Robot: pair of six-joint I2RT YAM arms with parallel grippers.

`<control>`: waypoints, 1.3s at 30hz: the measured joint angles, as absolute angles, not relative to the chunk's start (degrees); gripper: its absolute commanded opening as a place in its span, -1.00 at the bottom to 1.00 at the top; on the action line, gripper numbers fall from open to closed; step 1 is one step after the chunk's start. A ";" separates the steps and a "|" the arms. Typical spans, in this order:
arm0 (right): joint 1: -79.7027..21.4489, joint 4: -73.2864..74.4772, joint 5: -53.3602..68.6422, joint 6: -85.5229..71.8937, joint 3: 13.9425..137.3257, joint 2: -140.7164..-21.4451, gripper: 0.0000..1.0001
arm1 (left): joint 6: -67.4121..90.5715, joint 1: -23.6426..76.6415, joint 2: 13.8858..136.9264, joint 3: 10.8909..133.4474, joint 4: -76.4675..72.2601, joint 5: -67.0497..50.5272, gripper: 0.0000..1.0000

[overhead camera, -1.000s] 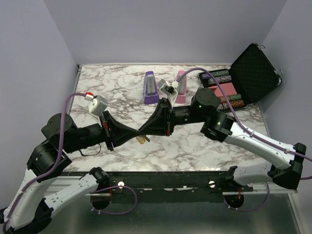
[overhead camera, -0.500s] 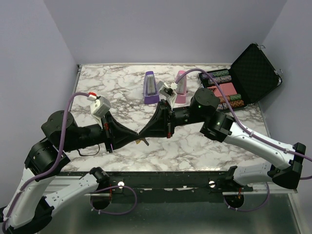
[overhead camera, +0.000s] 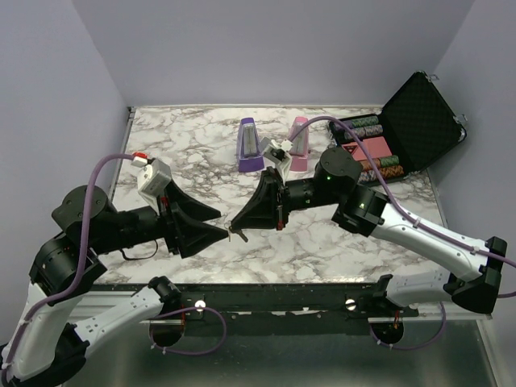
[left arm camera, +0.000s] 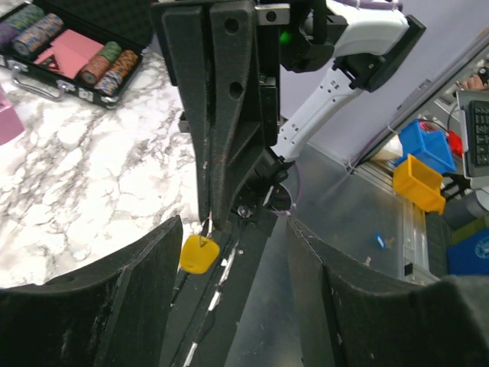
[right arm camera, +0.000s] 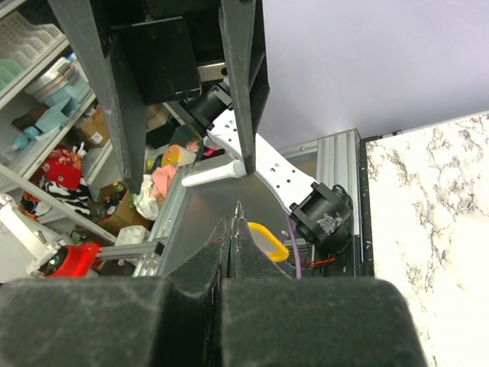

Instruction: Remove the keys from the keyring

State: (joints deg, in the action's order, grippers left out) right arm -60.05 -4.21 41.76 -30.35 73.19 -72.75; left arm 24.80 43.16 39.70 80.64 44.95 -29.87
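The keys point(overhead camera: 238, 234) are a tiny metal bunch with a yellow head point(left arm camera: 199, 254), hanging above the marble table near its front edge. My right gripper point(overhead camera: 235, 228) is shut on their thin metal, and a sliver point(right arm camera: 239, 209) sticks out past its fingertips beside the yellow head point(right arm camera: 265, 239). Whether that pinched sliver is the keyring or a key I cannot tell. My left gripper point(overhead camera: 221, 222) stands open just left of the bunch, apart from it and holding nothing. In the left wrist view its two black fingers point(left arm camera: 114, 306) frame the hanging yellow head.
A purple metronome point(overhead camera: 248, 145) and a pink metronome point(overhead camera: 299, 143) stand at the back middle of the table. An open black case point(overhead camera: 421, 117) with poker chips point(overhead camera: 367, 149) sits at the back right. The table's front edge point(overhead camera: 266, 282) lies just below the grippers.
My left gripper, shut tip to tip against the right gripper a second ago, has opened partway and drawn back slightly to the left. The keys stay pinched in the right gripper.
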 measured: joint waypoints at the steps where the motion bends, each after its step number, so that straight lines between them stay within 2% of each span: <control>1: -60.05 -4.10 41.56 -30.20 72.99 -72.51 -0.99 | 24.80 43.16 39.55 80.95 45.17 -28.99 0.27; 11: -60.05 -5.04 41.69 -30.00 72.34 -70.67 -0.99 | 25.32 43.16 35.81 78.08 43.70 -25.91 0.03; 25: -60.05 -2.85 43.66 -29.23 73.45 -70.91 -0.99 | 21.80 43.16 43.38 81.76 48.16 -29.30 -0.28; 29: -60.05 -2.61 43.81 -28.88 73.47 -71.24 -0.99 | 21.04 43.16 44.12 82.08 48.97 -30.72 -0.49; 35: -60.05 -1.76 43.83 -28.62 73.47 -71.35 -0.99 | 20.43 43.24 44.31 82.11 49.43 -32.58 -0.96; 39: -60.05 -1.56 43.86 -28.47 73.47 -71.40 -0.99 | 20.08 43.24 44.31 82.11 49.43 -33.32 -1.00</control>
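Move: The keyring's exposed end sticks out of the right hand's shut fingertips, about 1 cm to that hand's left. From the open left hand it lies some 2 cm to the right, 1 cm ahead and 2 cm lower. The yellow tag hangs roughly 3 cm below the ring, a little farther out. A key hangs about 3 cm right of the left hand, level fore and aft, 4 cm lower. After easing left, the left hand goes some 3 cm right and down to the keyring, fingers shutting. ##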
